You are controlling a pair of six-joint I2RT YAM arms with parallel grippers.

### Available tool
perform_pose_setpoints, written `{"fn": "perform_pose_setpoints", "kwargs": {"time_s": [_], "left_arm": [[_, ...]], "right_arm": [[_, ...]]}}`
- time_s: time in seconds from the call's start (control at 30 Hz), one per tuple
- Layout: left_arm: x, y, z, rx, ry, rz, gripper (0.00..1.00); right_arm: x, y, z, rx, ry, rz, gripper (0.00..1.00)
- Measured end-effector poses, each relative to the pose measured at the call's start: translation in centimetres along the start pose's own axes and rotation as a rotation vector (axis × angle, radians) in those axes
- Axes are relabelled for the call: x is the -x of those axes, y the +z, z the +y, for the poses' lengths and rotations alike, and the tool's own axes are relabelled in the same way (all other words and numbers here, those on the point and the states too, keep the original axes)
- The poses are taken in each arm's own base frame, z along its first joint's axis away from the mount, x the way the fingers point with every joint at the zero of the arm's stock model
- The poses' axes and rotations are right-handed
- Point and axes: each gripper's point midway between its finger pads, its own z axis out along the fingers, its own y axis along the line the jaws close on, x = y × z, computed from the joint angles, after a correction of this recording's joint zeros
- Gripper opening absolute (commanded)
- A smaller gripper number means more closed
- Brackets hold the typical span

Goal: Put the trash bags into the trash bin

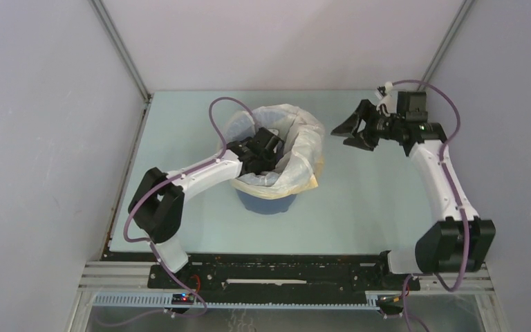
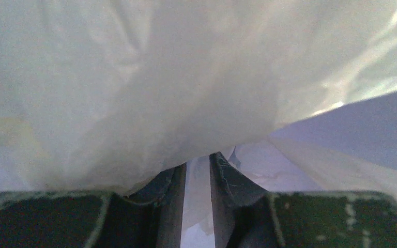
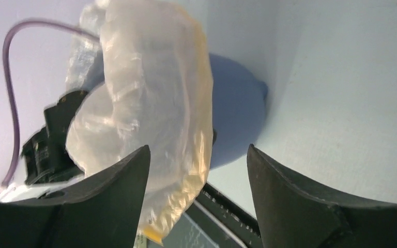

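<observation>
The trash bag (image 1: 297, 149), translucent white with a pale yellow rim, lines the blue trash bin (image 1: 266, 202) and puffs out over its top, its rim hanging down the right side. My left gripper (image 1: 259, 155) reaches down into the bag's mouth. In the left wrist view the bag (image 2: 160, 77) fills the frame, and the left gripper (image 2: 199, 160) has its fingers close together with film in the narrow gap. My right gripper (image 1: 351, 131) hovers open to the right of the bin, apart from the bag. In its own view the right gripper (image 3: 197, 147) holds nothing, with the bag (image 3: 150, 103) and bin (image 3: 235, 113) ahead.
The pale green table (image 1: 387, 207) is walled by white panels with metal posts (image 1: 121, 52) at the back corners. A black rail (image 1: 283, 266) runs along the near edge. The left arm's purple cable (image 1: 218, 114) loops beside the bin.
</observation>
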Motion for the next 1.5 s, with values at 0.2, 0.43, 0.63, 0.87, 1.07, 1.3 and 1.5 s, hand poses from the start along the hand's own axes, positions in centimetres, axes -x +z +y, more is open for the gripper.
{"fn": "perform_pose_setpoints", "kwargs": {"time_s": [0.2,0.43,0.63,0.87,1.07,1.3,1.5], "left_arm": [[-0.3,-0.1,-0.5,-0.030,-0.006,0.016,0.28],[-0.5,1.2,-0.6,-0.041,-0.017,0.033,0.26],[-1.1,3.4,-0.7,-0.034,-0.018,0.048,0.24],[-1.3,3.7,-0.3,-0.022,-0.025,0.051,0.31],[-1.5,2.2,-0.2,-0.014,-0.022,0.076,0.54],[2.3,-3.2,-2.1,-0.102,-0.034,-0.013,0.77],[4.7,-9.3,-3.5,-0.207,-0.038,-0.124,0.85]], "right_arm": [[-4.4,0.8,-0.3,0.134,0.137,0.061,0.77],[-6.8,3.9,-1.4,0.231,0.293,0.092,0.65],[-7.1,6.1,-1.5,0.328,0.373,0.110,0.62],[-7.1,6.1,1.4,0.424,0.344,0.111,0.49],[-5.4,5.8,1.3,0.459,0.336,0.065,0.28],[-4.1,6.8,0.0,0.473,0.377,0.046,0.07],[-4.6,7.4,-0.2,0.464,0.384,0.062,0.00]]}}
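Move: For the right hand, the bag's yellow hem on the bin's right side lies about 7 cm left, 1 cm back and 7 cm below; the trash bin's middle is roughly 21 cm left, 5 cm back and 13 cm lower. The left hand is already down inside the bag, its bottom folds about 5 cm straight below, the hem some 13 cm right, 3 cm back and 11 cm higher. Right hand goes 7 cm left, down, rolling, and pinches the hem; left dips 4 cm, rises 15 cm opening. ##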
